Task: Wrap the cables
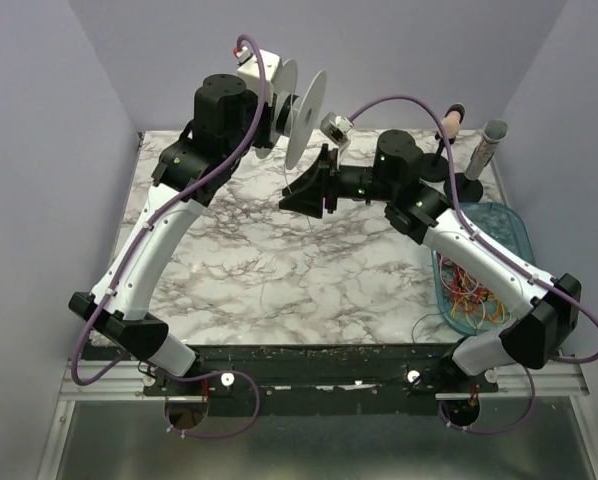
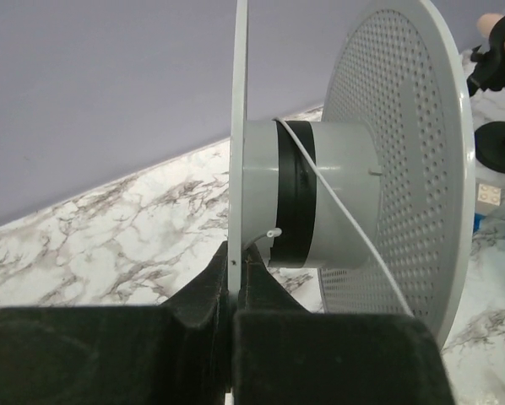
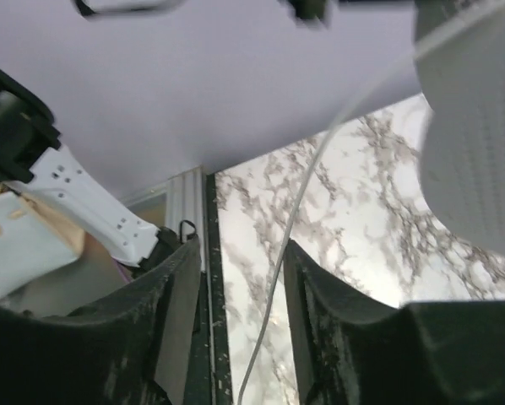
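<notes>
A grey spool (image 1: 301, 112) is held up over the back of the table. My left gripper (image 2: 233, 253) is shut on its thin near flange (image 2: 237, 126). Behind that are the grey hub with a black band (image 2: 341, 198) and a perforated far flange (image 2: 404, 152). A thin white cable (image 2: 347, 215) comes off the hub and slants down to the right. It passes loose between the fingers of my right gripper (image 3: 240, 245), which is open just below the spool (image 3: 476, 126). The cable (image 3: 287, 216) lies close to the right finger. The coloured cables (image 1: 472, 292) lie tangled in a blue tray.
The blue tray (image 1: 511, 228) sits at the table's right edge, partly under my right arm. Two black stands (image 1: 467, 186) at the back right hold a pink-tipped handle (image 1: 452, 120) and a grey cylinder (image 1: 492, 140). Purple walls close in the back and sides.
</notes>
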Robot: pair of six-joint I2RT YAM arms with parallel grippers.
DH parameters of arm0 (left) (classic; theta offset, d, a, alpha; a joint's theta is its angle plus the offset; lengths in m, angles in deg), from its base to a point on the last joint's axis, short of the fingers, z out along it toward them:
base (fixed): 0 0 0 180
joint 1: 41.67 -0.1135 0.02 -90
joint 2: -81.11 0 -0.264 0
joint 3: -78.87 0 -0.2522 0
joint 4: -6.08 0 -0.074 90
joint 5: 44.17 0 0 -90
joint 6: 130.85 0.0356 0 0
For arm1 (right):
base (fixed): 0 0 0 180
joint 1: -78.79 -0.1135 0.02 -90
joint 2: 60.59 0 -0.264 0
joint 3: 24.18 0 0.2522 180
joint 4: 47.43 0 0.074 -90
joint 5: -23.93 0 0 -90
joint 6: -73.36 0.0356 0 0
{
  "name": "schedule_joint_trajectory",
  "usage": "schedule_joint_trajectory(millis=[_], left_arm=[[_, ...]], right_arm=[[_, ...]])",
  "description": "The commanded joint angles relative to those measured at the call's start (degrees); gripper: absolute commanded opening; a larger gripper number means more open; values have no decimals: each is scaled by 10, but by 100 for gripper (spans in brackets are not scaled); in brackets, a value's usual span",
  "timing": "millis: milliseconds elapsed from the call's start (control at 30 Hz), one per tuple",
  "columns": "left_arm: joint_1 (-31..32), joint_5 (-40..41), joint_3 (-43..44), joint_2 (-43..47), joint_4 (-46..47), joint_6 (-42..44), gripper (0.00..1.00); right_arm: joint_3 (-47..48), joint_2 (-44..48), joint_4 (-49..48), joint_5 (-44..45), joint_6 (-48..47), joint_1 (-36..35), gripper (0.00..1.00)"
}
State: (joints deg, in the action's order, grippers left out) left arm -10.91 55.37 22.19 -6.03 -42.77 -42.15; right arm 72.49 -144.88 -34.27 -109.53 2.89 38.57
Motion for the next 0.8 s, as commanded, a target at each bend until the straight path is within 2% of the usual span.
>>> schedule_joint_trajectory(millis=[0, 333, 500, 633, 767], left_arm=[[3, -18, 57, 22, -17, -43, 0], [3, -47, 185, 9, -66, -62, 0], [3, -55, 264, -12, -77, -59, 0], [3, -60, 316, -20, -82, -53, 0], [3, -50, 328, -19, -74, -27, 0]], right_arm=[[-69, 18, -79, 53, -76, 5, 55], [-110, -21, -112, 117, -130, 7, 67], [-128, -48, -134, 130, -142, 15, 70], [-146, -64, -137, 173, -144, 24, 71], [-173, -56, -141, 140, -167, 27, 72]])
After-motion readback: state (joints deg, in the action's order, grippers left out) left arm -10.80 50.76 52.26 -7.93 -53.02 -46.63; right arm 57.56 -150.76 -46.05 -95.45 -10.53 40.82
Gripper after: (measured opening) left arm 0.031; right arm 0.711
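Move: The left hand already grips the reel by its left flange; the reel's middle lies about 6 cm ahead, 6 cm right and 3 cm above that hand. The white cable runs from its hub to the half-open right fingers, about 14 cm back, 9 cm right and 5 cm below the left hand. From the right hand, that strand is some 3 cm left and 1 cm ahead, level; the reel is 18 cm ahead, straight in line, 7 cm higher. Left raises the held reel about 15 cm and back; the right sinks 13 cm and forward, opening wider. ##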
